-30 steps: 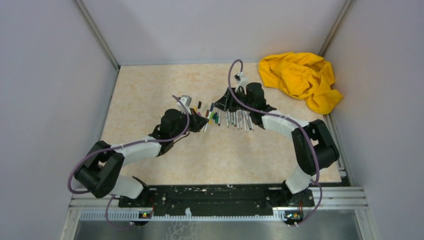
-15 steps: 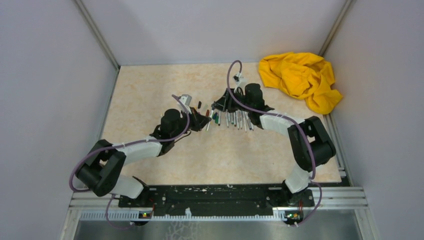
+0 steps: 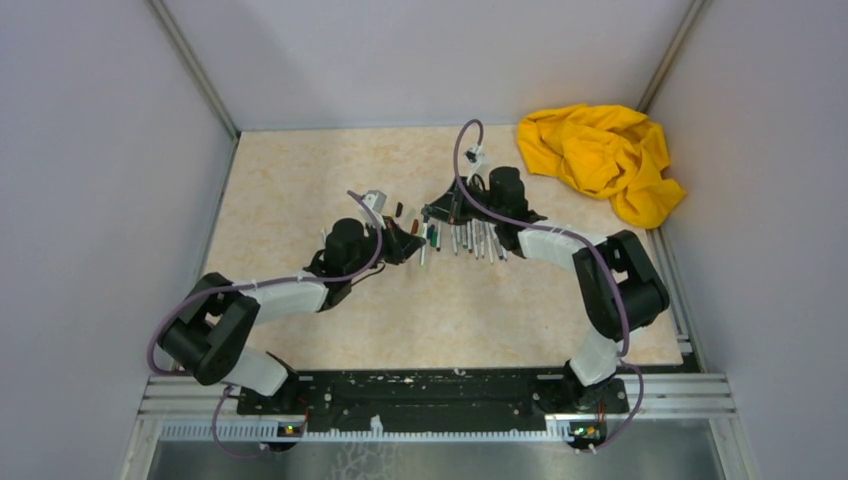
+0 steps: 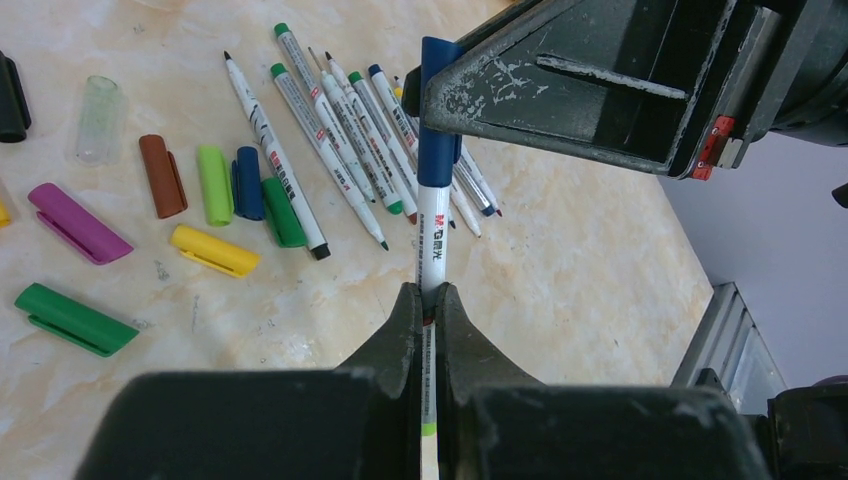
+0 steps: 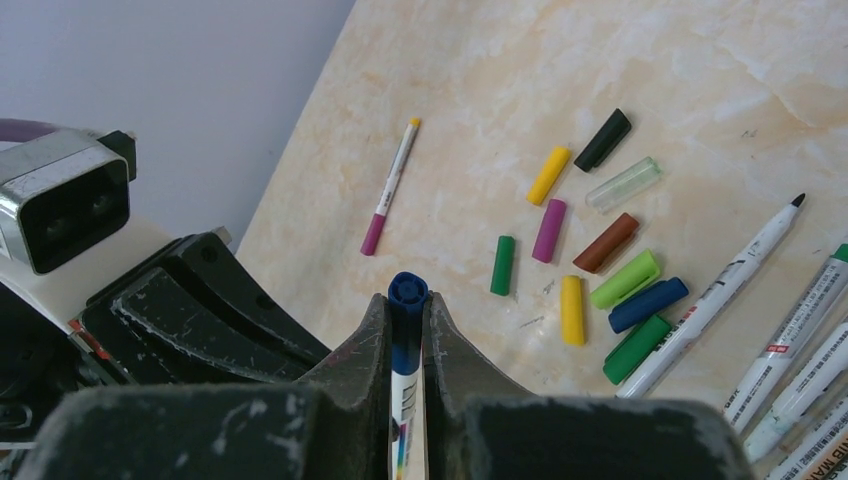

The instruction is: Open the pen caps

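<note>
A grey-white pen (image 4: 432,235) hangs above the table, held between both arms. My left gripper (image 4: 427,290) is shut on its barrel. My right gripper (image 5: 407,300) is shut on its dark blue cap (image 4: 437,160), which still sits on the pen. Loose pen caps lie on the table to the left: purple (image 4: 78,223), green (image 4: 75,320), yellow (image 4: 214,250), brown (image 4: 162,176), light green (image 4: 213,184) and blue (image 4: 247,182). In the top view the two grippers (image 3: 410,243) (image 3: 432,215) meet at mid-table.
Several uncapped pens (image 4: 330,150) lie in a row under the right gripper. One pen with a purple cap (image 5: 390,188) lies apart. A crumpled yellow cloth (image 3: 600,155) sits at the back right. Grey walls close in the table on three sides.
My right gripper was open; it was already at the pen held by the left gripper and has now shut on the blue cap. The left gripper stays shut on the barrel.
</note>
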### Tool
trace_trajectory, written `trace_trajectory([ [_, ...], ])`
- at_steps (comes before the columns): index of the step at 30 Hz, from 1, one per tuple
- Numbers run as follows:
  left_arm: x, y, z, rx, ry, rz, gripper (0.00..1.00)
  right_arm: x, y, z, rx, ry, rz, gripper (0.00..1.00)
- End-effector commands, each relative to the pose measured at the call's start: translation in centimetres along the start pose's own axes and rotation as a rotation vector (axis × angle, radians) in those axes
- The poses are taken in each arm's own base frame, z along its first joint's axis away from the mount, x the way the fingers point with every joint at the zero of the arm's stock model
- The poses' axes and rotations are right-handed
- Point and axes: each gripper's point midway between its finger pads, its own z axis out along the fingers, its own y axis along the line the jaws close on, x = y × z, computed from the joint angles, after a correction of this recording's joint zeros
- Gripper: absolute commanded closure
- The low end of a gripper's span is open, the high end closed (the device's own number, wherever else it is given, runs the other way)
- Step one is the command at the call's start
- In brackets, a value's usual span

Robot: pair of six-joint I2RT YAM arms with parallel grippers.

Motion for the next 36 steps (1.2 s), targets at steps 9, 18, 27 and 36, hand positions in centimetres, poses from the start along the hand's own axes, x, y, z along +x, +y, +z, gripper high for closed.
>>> trace_trajectory([
  [9,2.5,0.3,-0.4,0.029,0.009,-0.056,1.0,-5.3,1.2,-0.4,-0.059,-0.181,-0.146,1.0],
  [18,5.1,1.2,-0.9,0.039,0.034,-0.024,1.0,-12.1,1.7,-2.9,-0.113,-0.353,-0.165,1.0],
  [27,6.8,2.5,-0.4,-0.025,0.09,0.035,1.0,-13.9,2.0,-3.1,-0.147,-0.365,-0.218,1.0],
  [36,3.7,5.8,-0.3,-0.279,-0.01,0.009,1.0,-12.6,-2.1,-2.2,0.053,-0.25,-0.217,1.0],
])
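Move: The left fingers already hold the pen by its barrel, the blue cap about 6 cm ahead of them, 1 cm right and 3 cm above, pinched in the right fingers; from the right hand the pen's middle is 6 cm back, 1 cm left, 3 cm below. On the table, some 13 cm below the left hand, lie the brown cap 7 cm ahead and 2 cm left, and the pen row 6 cm ahead and 12 cm right. Right hand pulls the blue cap forward, up and right, about 11 cm; left hand lowers the pen some 7 cm. ##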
